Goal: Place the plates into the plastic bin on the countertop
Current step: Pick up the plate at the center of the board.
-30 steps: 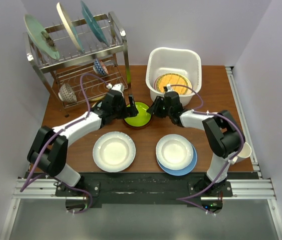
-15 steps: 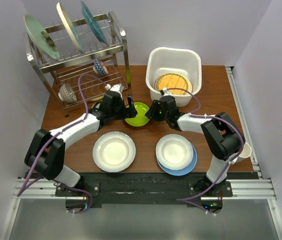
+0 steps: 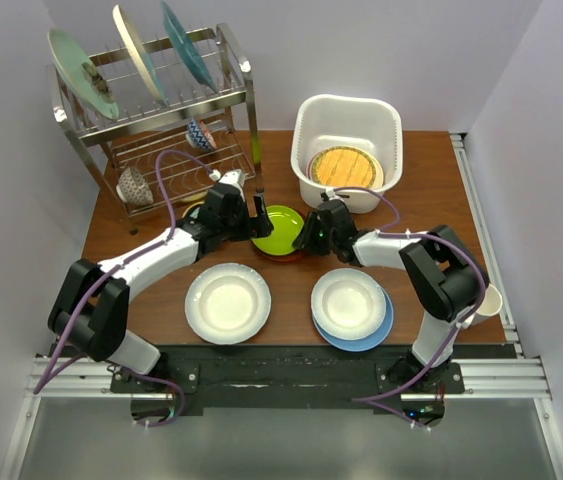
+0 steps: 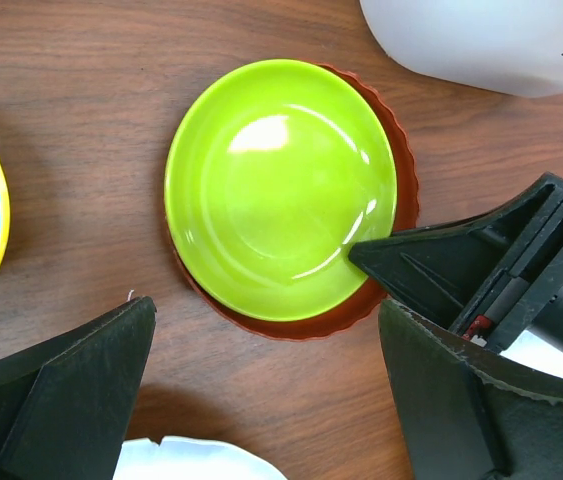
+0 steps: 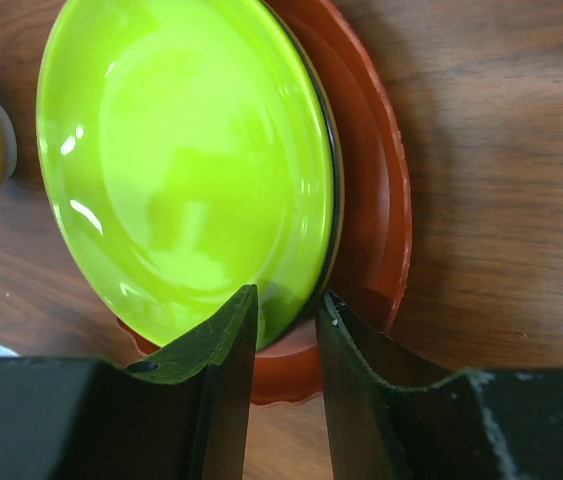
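Note:
The lime green plate (image 3: 279, 228) (image 4: 281, 185) (image 5: 181, 160) lies on a brown plate (image 3: 288, 253) (image 4: 404, 190) (image 5: 376, 200) at the table's middle. My right gripper (image 3: 307, 238) (image 5: 286, 300) is at its right rim with the jaws a narrow gap apart. One finger is over the green plate and the other beside its rim, above the brown plate. My left gripper (image 3: 257, 216) (image 4: 266, 335) hovers wide open at the plate's left side. The plastic bin (image 3: 306, 120) behind holds a yellow woven-look plate (image 3: 346, 165).
A white plate (image 3: 227, 303) lies front left. Another white plate (image 3: 348, 302) sits on a blue plate (image 3: 377, 334) front right. The wire dish rack (image 3: 231, 95) at the back left holds three upright plates and small bowls. A cream cup (image 3: 488, 300) stands at the right edge.
My right gripper has moved from the bin's front down and toward the table's front edge onto the green plate's rim, with its gap unchanged. The left gripper shifted slightly and stays wide open.

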Tool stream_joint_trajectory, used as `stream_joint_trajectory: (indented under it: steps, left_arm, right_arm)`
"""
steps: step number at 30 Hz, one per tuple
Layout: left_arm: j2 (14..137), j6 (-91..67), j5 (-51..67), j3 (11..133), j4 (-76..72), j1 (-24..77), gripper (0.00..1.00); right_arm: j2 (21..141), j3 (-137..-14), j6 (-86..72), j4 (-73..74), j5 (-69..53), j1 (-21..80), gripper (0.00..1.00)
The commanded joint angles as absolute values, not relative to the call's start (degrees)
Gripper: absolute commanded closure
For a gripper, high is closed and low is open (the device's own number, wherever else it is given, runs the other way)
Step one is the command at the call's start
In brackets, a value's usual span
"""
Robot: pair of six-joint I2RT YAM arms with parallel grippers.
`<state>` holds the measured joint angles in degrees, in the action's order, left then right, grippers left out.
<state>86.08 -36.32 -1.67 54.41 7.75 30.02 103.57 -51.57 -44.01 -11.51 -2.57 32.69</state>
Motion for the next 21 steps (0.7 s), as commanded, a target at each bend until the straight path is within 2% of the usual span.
stream_joint_trajectory:
  steps: [1,9,12,13,16,21]
  left_arm:
    - [84.6,-35.1,-1.6,53.7,5.6,29.6,0.02]
    - [84.6,-35.2,-1.5,53.3,5.4,29.5,0.02]
    - [84.3,-35.1,-1.9,52.8,5.5,29.6,0.02]
    - [84.1,-35.1,-1.9,52.8,5.5,29.6,0.02]
    - [84.1,-35.0,-2.1,52.6,5.7,29.6,0.02]
    - [83.5,-35.1,-2.4,52.1,5.6,29.6,0.02]
  right_arm:
    - [104.9,-49.9,-43.9,-6.0,-1.2,32.7,0.66]
    - [109.4,-48.5,-47.8,-13.5,-2.7,32.7,0.67]
    - [110.7,-48.5,-48.6,-14.8,-3.4,32.7,0.77]
    - [110.7,-48.5,-48.6,-15.0,-3.5,32.7,0.86]
    - [109.6,-48.0,-48.6,-15.0,-3.3,32.7,0.98]
    - [106.3,-47.2,-47.8,-13.3,-2.2,32.7,1.0]
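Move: The green plate's middle is some 3 cm ahead and 5 cm to the left of my right hand, about level with my fingertips. Under it lies the terracotta dish, its middle roughly 2 cm lower. The plastic bin stands about 19 cm ahead and 11 cm to the right of that hand, the white plate roughly 15 cm back and 12 cm to the right. From my left hand the green plate is about 4 cm ahead, 5 cm right and 8 cm down. With the green plate's near-right rim already between my right fingertips, I push that hand about 2 cm forward and left, towards the plate's middle, rolling it some 8 degrees so that its left side rises. As I go I close the fingers nearly shut and pinch the rim, one fingertip on the upper face and the other beneath. ##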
